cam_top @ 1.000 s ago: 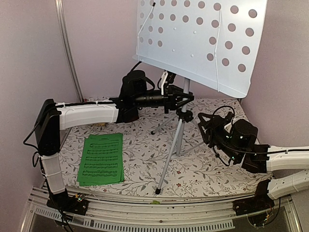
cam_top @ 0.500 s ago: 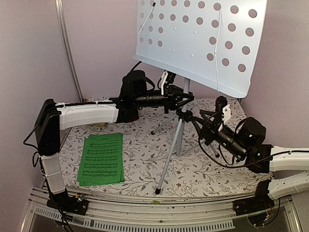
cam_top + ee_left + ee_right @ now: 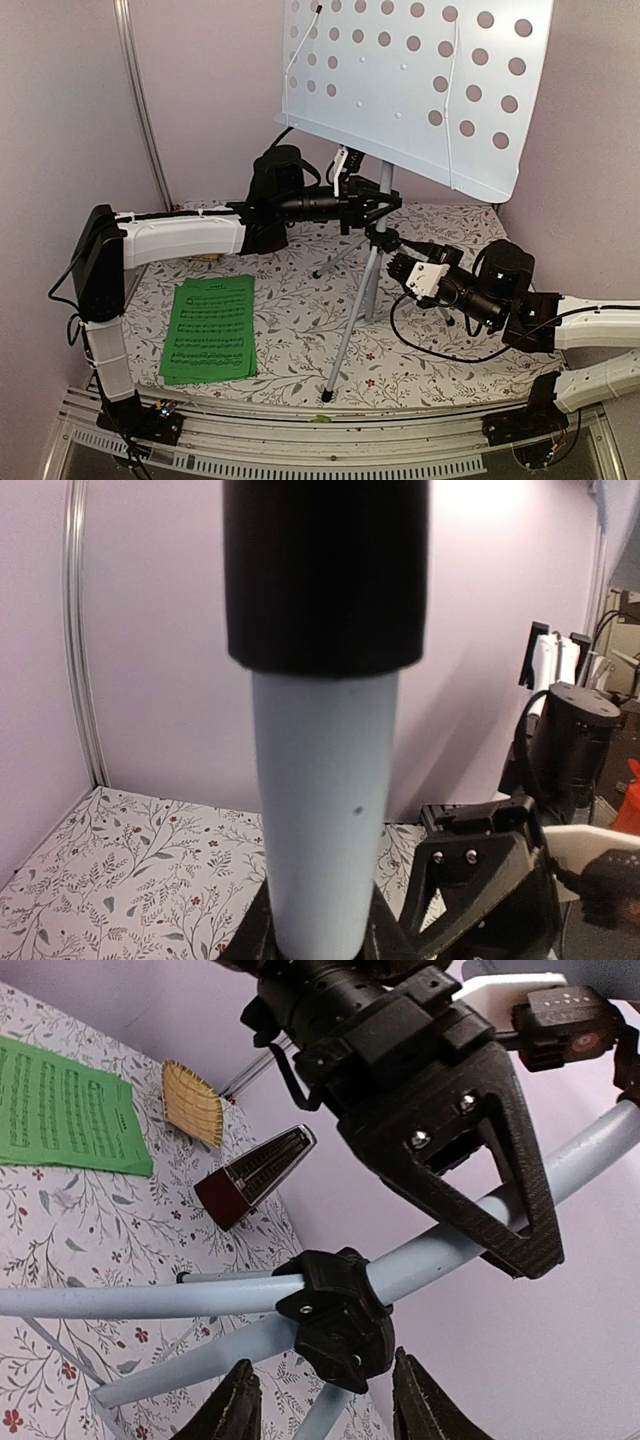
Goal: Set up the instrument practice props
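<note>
The music stand has a pale blue perforated desk (image 3: 420,80) and stands upright on its tripod legs (image 3: 350,335). My left gripper (image 3: 372,207) is shut on its pole (image 3: 320,810), just under the black collar (image 3: 325,575). My right gripper (image 3: 398,266) is open, its fingers (image 3: 235,1405) on either side of the black tripod hub (image 3: 340,1315) with gaps on both sides. The green sheet-music booklet (image 3: 210,328) lies flat at the front left. The dark reddish-brown metronome (image 3: 255,1175) stands by the back wall; the top view hides it.
A tan straw mat (image 3: 192,1102) lies near the metronome at the back. Pale walls close in the floral table (image 3: 290,330) at the left, back and right. The stand's desk overhangs the table's right half. A silver rail (image 3: 320,420) runs along the near edge.
My right gripper has turned over and swung left and down to the tripod hub, its jaws narrowing slightly. The left arm, stand and booklet have not moved.
</note>
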You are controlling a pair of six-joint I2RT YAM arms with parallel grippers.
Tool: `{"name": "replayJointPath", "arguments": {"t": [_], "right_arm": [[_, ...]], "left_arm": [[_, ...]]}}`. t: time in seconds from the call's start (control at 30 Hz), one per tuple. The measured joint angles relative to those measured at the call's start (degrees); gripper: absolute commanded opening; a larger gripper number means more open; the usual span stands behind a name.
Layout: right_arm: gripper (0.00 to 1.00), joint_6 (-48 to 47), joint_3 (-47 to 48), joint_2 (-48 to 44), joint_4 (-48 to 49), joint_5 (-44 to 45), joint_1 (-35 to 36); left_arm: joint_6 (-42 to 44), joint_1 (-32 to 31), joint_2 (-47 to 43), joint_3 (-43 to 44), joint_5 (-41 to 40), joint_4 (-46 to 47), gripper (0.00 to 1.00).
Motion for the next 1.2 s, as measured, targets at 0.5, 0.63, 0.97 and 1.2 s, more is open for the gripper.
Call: {"name": "replayJointPath", "arguments": {"t": [0.5,0.63,0.97,1.2], "right_arm": [[0.16,-9.9,4.1,7.1,1.2,2.7,0.0],[0.07,-10.0,4.1,7.1,1.2,3.4,0.0],[0.0,5.8,4.0,5.7,-0.1,3.1,0.2],[0.0,30.7,4.0,5.0,-0.6,3.5,0.2]], "left_arm": [[0.2,0.0,0.0,0.0,0.0,-0.1,0.0],[0.1,0.0,0.0,0.0,-0.2,-0.1,0.0],[-0.1,-0.2,0.0,0.0,0.0,0.0,0.0],[-0.3,-0.3,0.0,0.0,0.1,0.0,0.0]]}}
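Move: The collar knob on the stand's pole lies only about 2 cm ahead of the right hand, 2 cm to its left and 1 cm below. Its black collar sits roughly 4 cm ahead and 4 cm left, level in height. The left fingers' grip on the pole is 4 cm ahead, 4 cm left and some 7 cm above the right hand. From the left hand the knob is around 2 cm back, 3 cm right and 8 cm down. Forward and left by about 2.5 cm in all, the right hand eases its half-open fingers over the collar knob while rolling slightly counter-clockwise as seen from behind the hand. The fingers close and pinch the knob, then the wrist rolls some 40 degrees clockwise, as if tightening, with the hand nearly in place. The left hand keeps its grip on the pole above. ##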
